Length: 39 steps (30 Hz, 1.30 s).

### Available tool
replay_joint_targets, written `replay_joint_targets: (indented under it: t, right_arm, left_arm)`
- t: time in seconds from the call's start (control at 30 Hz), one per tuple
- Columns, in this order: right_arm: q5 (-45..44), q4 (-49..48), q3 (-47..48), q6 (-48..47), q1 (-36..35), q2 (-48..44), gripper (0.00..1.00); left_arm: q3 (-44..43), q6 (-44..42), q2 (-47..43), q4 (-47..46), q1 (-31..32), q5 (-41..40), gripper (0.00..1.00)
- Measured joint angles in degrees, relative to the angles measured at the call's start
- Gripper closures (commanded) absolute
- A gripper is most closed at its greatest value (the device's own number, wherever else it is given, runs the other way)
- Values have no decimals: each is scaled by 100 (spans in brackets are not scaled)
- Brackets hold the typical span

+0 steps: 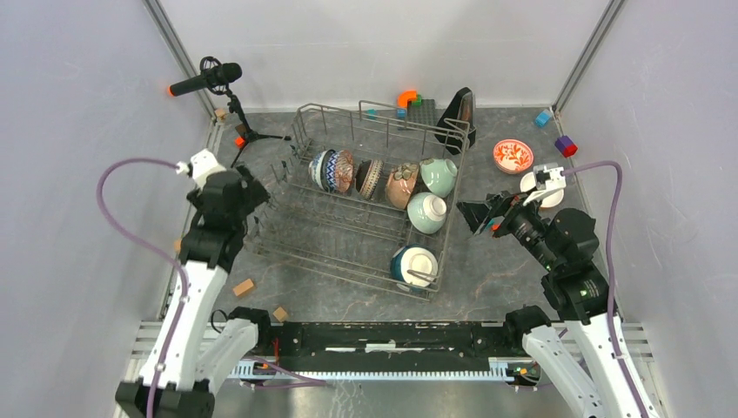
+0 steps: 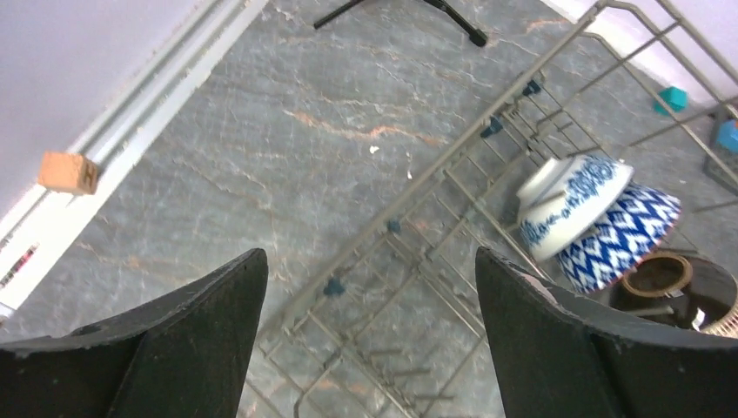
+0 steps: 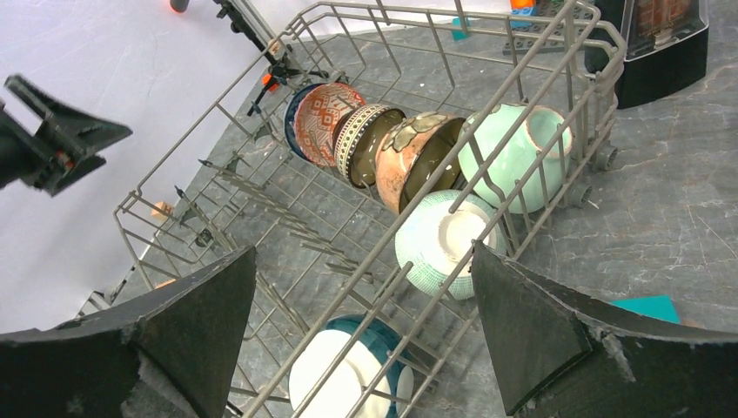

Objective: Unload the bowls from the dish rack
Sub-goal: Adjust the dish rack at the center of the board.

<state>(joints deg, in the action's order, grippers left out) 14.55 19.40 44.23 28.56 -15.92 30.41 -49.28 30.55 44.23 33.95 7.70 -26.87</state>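
The grey wire dish rack (image 1: 313,237) lies mid-table. Along its far row stand a blue-white bowl (image 1: 323,170), a red-lattice bowl (image 1: 344,171), a striped bowl (image 1: 372,178), a tan bowl (image 1: 400,185) and a mint bowl (image 1: 438,177). A second mint bowl (image 1: 426,212) and a teal bowl with a white base (image 1: 414,266) sit nearer. A red-floral bowl (image 1: 513,156) and a white bowl (image 1: 550,197) rest on the table to the right. My left gripper (image 2: 370,287) hangs open over the rack's left edge (image 2: 452,165), holding nothing. My right gripper (image 3: 364,279) is open just outside the rack's right side, level with the nearer mint bowl (image 3: 357,370).
A microphone on a tripod (image 1: 209,80) stands at the far left. A black upright object (image 1: 459,113) and coloured blocks (image 1: 566,145) lie behind and right of the rack. Wooden blocks (image 1: 244,286) sit near the left arm's base.
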Motion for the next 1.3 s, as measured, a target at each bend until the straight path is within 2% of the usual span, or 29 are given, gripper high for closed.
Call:
replay_joint_targets:
  t: [0.1, 0.27, 0.33, 0.47, 0.53, 0.67, 0.87, 1.03, 1.3]
  right_arm:
    - [22, -11, -127, -17, -26, -129, 2]
    - [33, -4, -280, -90, -153, -251, 2]
    - [-9, 0, -286, -151, -221, -306, 2]
    - [-111, -2, -286, -254, -317, -422, 2]
    - [-138, -11, -289, -295, -350, -435, 2]
    - [-160, -59, -356, -319, -358, -417, 2]
    - [-160, -170, -380, -334, -413, -201, 2]
    - [-155, -225, -376, -332, -468, 52, 2]
    - [-170, -219, -175, -334, -535, 433, 2]
  left_arm:
    - [-354, -330, 824, -291, -2, -133, 6]
    - [-708, -883, 2385, -573, -2, -92, 14]
    - [-719, -1058, 2793, -588, -2, 2, 18]
    - [-717, -1268, 3067, -616, -2, 50, 31]
    - [-695, -1322, 3075, -691, -2, 46, 40]
    - [-496, -1375, 2981, -857, -22, -92, 68]
    - [7, -2079, 2212, -772, 44, 297, 98]
    - [319, -2138, 1530, -444, 168, 872, 98]
    - [721, -1213, 717, -188, 175, 1045, 98]
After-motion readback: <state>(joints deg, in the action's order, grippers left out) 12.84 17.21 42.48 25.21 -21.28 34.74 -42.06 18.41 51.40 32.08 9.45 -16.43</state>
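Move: The left hand is open. The stretch of the dish rack's left rim that it wants lies about 7 cm ahead, in line sideways and some 9 cm below. The blue-and-white bowl sits roughly 17 cm ahead and 13 cm to its right, with the red patterned bowl about 5 cm farther right. The right hand hangs open with the rack's right rim about 4 cm to its left and 15 cm below; the green bowl is some 12 cm ahead and 7 cm left. The left fingers close on the rack's left rim and keep hold, dragging it back about 8 cm and some 3 cm to the right. Before that, the hand reaches forward and down roughly 8 cm each way, tipping down some 20 degrees, then turns clockwise as it pulls. The right hand, still wide open, sinks about 2.5 cm and drifts 2 cm left by the right rim. ##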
